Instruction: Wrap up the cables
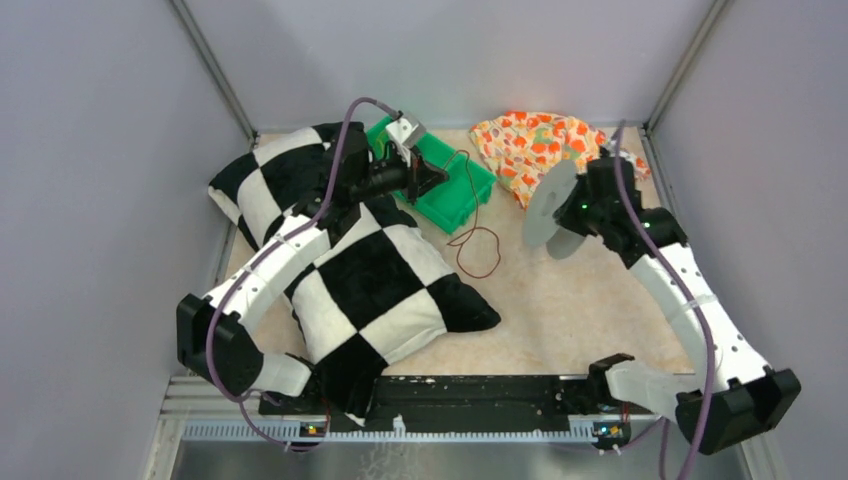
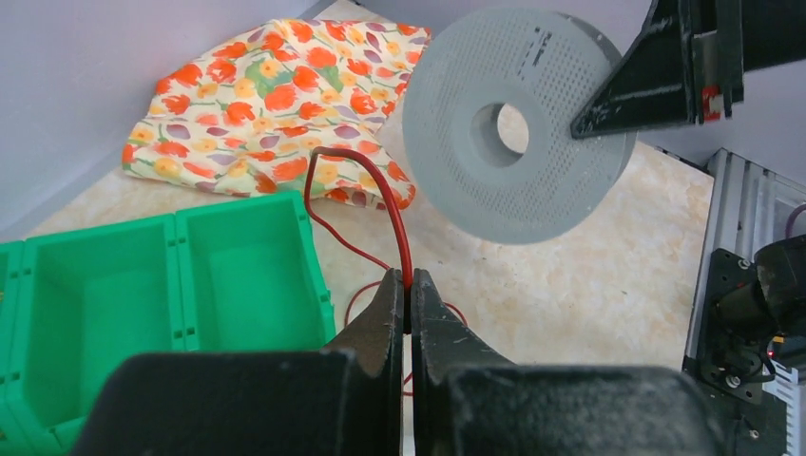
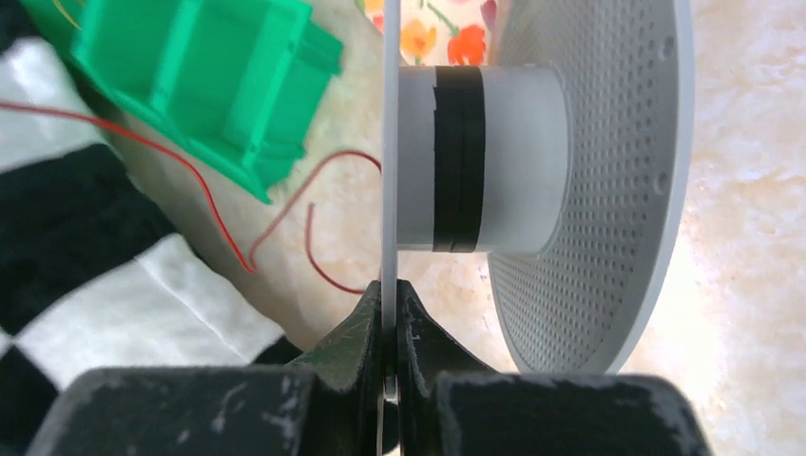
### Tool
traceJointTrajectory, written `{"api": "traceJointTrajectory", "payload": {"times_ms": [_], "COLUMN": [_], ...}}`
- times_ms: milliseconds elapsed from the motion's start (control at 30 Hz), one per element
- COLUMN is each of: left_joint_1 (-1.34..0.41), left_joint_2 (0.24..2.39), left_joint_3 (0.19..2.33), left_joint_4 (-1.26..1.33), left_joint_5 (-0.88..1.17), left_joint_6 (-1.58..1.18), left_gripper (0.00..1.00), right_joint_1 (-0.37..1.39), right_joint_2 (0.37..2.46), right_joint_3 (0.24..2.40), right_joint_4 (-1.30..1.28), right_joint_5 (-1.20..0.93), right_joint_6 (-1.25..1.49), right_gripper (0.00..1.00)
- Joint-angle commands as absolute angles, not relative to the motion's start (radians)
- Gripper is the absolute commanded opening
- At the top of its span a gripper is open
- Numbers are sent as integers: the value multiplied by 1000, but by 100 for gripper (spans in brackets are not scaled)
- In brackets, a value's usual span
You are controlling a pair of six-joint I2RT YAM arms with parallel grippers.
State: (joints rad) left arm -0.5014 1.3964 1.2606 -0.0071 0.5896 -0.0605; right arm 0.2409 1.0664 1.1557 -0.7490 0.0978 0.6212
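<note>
The cable [image 1: 498, 250] is a thin red wire lying in a loose loop on the beige tabletop, between the green bin and the spool. My left gripper [image 1: 437, 178] hovers over the bin and is shut on one stretch of the cable [image 2: 393, 204], which arches up out of the fingertips [image 2: 410, 280]. A grey spool [image 1: 545, 210] with perforated flanges is held up in the air at the right. My right gripper [image 1: 583, 200] is shut on its thin near flange [image 3: 389, 142], fingertips [image 3: 389, 290] pinching the rim. The hub [image 3: 513, 157] carries a black band and no wire.
A green three-compartment bin [image 1: 450, 190] sits at the back centre. A black-and-white checkered pillow [image 1: 370, 270] covers the left half, under my left arm. A floral cloth [image 1: 535, 140] lies at the back right. Grey walls enclose three sides.
</note>
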Motion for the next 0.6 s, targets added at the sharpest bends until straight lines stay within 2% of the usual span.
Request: {"api": "traceJointTrajectory", "payload": {"times_ms": [0, 100, 233, 333, 433, 567], "left_joint_1": [-539, -610, -736, -742, -742, -742], "left_joint_2": [1404, 1365, 1269, 1255, 1288, 1367], "left_joint_3": [1244, 1186, 1000, 939, 975, 1089], "left_joint_4": [69, 85, 285, 305, 203, -9], "left_joint_5": [549, 407, 280, 409, 594, 608], "left_joint_6": [-31, 27, 180, 197, 211, 189], "left_gripper": [0, 0, 0, 0, 0, 0], "right_joint_1": [439, 476, 477, 479, 483, 482], "right_joint_2": [1181, 1251, 1326, 1387, 1422, 1451], "right_joint_3": [1252, 1289, 1307, 1351, 1382, 1392], "right_joint_4": [-912, -941, -894, -929, -964, -983], "right_joint_5": [490, 550, 496, 486, 508, 532], "right_joint_6": [655, 773, 846, 928, 1016, 1115], "right_gripper": [0, 0, 0, 0, 0, 0]}}
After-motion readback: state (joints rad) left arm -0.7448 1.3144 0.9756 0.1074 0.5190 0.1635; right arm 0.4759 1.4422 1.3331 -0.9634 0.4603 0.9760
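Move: My left hand holds the red cable. The spool, gripped by its rim in my right hand, sits about 24 cm to my left hand's right, 2 cm ahead and 16 cm lower. From the left hand the cable coil on the table is some 4 cm back, 7 cm right and 32 cm below; the green box 13 cm ahead, 2 cm left; the flowered cloth 18 cm ahead, 29 cm right. From my right hand the spool's middle is about 6 cm ahead, 1 cm right and 8 cm down. I bring cable and spool nearer each other: my left hand, still pinching the cable, dips and swings back about 8 cm and down nearly as much, drifting some 5 cm right, away from above the green box. My right hand keeps its grip on the spool's flange and lowers it about 7 cm, easing left and tipping farther down some 15 degrees while turning clockwise. ##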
